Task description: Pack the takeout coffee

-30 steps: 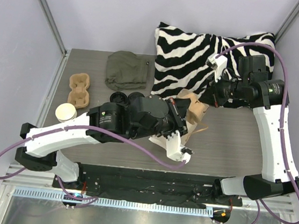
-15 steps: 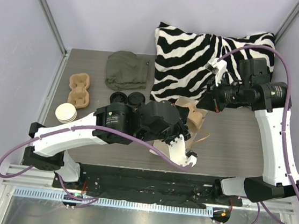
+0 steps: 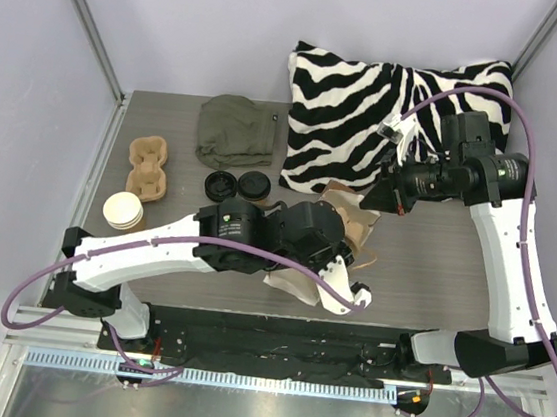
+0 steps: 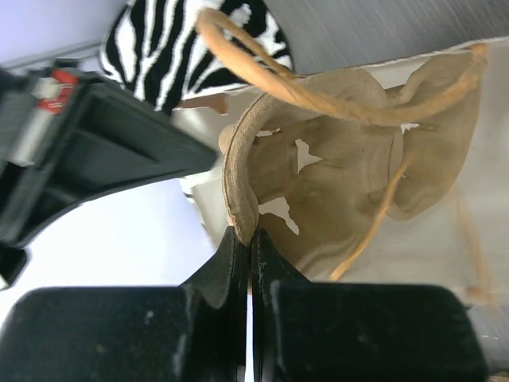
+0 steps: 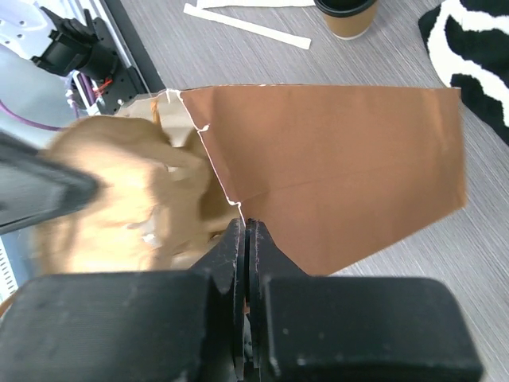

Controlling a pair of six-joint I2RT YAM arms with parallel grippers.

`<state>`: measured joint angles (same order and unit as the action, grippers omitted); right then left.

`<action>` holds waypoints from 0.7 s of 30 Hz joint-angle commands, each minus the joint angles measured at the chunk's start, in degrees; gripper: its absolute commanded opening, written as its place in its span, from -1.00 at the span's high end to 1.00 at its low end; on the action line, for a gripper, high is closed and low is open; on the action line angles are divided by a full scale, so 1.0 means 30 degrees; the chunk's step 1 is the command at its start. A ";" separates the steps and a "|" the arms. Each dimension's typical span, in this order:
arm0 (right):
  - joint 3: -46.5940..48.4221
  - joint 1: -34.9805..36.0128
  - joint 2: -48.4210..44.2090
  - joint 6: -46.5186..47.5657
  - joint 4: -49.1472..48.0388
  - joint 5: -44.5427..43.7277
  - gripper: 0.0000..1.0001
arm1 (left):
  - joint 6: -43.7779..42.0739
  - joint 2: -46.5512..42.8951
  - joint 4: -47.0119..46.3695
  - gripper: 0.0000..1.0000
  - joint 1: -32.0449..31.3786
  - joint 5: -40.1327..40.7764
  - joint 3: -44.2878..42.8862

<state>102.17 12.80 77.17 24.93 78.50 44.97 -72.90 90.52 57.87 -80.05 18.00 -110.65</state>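
The takeout coffee [image 3: 254, 184], a tan-brown cup with a dark top, stands on the table left of the bag, also in the right wrist view [image 5: 350, 17]. My left gripper [image 4: 245, 235] is shut on the rim of a tan pulp cup carrier [image 4: 334, 183], holding it at the mouth of the paper bag [image 5: 334, 151]; no cup shows in that carrier. One twisted handle loop [image 4: 262, 68] of the bag arches over the carrier. My right gripper [image 5: 245, 225] is shut on the bag's torn top edge, in front of the pillow [image 3: 373, 201].
A black round lid [image 3: 219, 184] lies beside the coffee. A second pulp carrier [image 3: 147, 165] and a stack of white cups [image 3: 123, 213] sit at the left. An olive cloth [image 3: 235, 131] and a zebra pillow [image 3: 370, 108] lie at the back. A white paper strip [image 5: 254, 28] lies near the cup.
My left arm has moved down and nearer, carrying the carrier against the bag. My right gripper has shifted slightly left and down with the bag's edge.
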 commanded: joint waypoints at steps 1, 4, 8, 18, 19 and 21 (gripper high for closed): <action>0.0045 0.0129 -0.0878 -0.0193 0.0465 0.1210 0.98 | 0.1331 -0.0377 -0.1269 1.00 0.0258 0.0474 0.1402; -0.0013 0.0158 -0.0878 -0.0223 0.0464 0.1357 0.98 | 0.1507 -0.0466 -0.1710 1.00 0.0316 0.0621 0.2312; -0.0218 0.0187 -0.0907 -0.0135 0.0523 0.1504 0.98 | 0.1801 -0.0408 -0.2234 1.00 0.0521 0.0475 0.2810; -0.0249 0.0363 -0.0791 0.0275 0.1050 0.1855 0.98 | 0.2034 -0.0877 -0.4261 1.00 0.0756 0.0593 0.4045; -0.0190 0.0392 -0.0790 0.0246 0.1108 0.1884 0.98 | 0.2065 -0.0848 -0.3969 0.99 0.0727 0.0592 0.3897; -0.0277 0.0422 -0.0907 -0.0193 0.0993 0.2060 0.98 | 0.2182 -0.0789 -0.3236 0.99 0.0697 0.0796 0.3836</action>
<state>100.27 13.50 75.99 25.10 78.50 48.36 -68.01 90.39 49.06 -77.95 19.51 -97.06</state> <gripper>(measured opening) 0.029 0.026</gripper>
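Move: The takeout bag that the carrier is going into has its middle about 18 cm below the left hand and some 2 cm back; the carrier is already pinched in that hand's fingers and partly in the mouth. From the right hand, which grips the bag's rim, that middle is about 8 cm back, 5 cm left and 15 cm down. The black-lidded cup stands roughly 18 cm ahead of the left hand, 19 cm to its left and 31 cm below. The cup carrier is lowered farther into the bag, its edge kept pinched in the left hand, which sinks about 7 cm and eases some 2 cm forward, fastest at first and slowing, with only a slight turn, so the fingers come down past a twisted handle. The right hand keeps its closed grip on the rim and draws it about 1.5 cm back and a little left. ##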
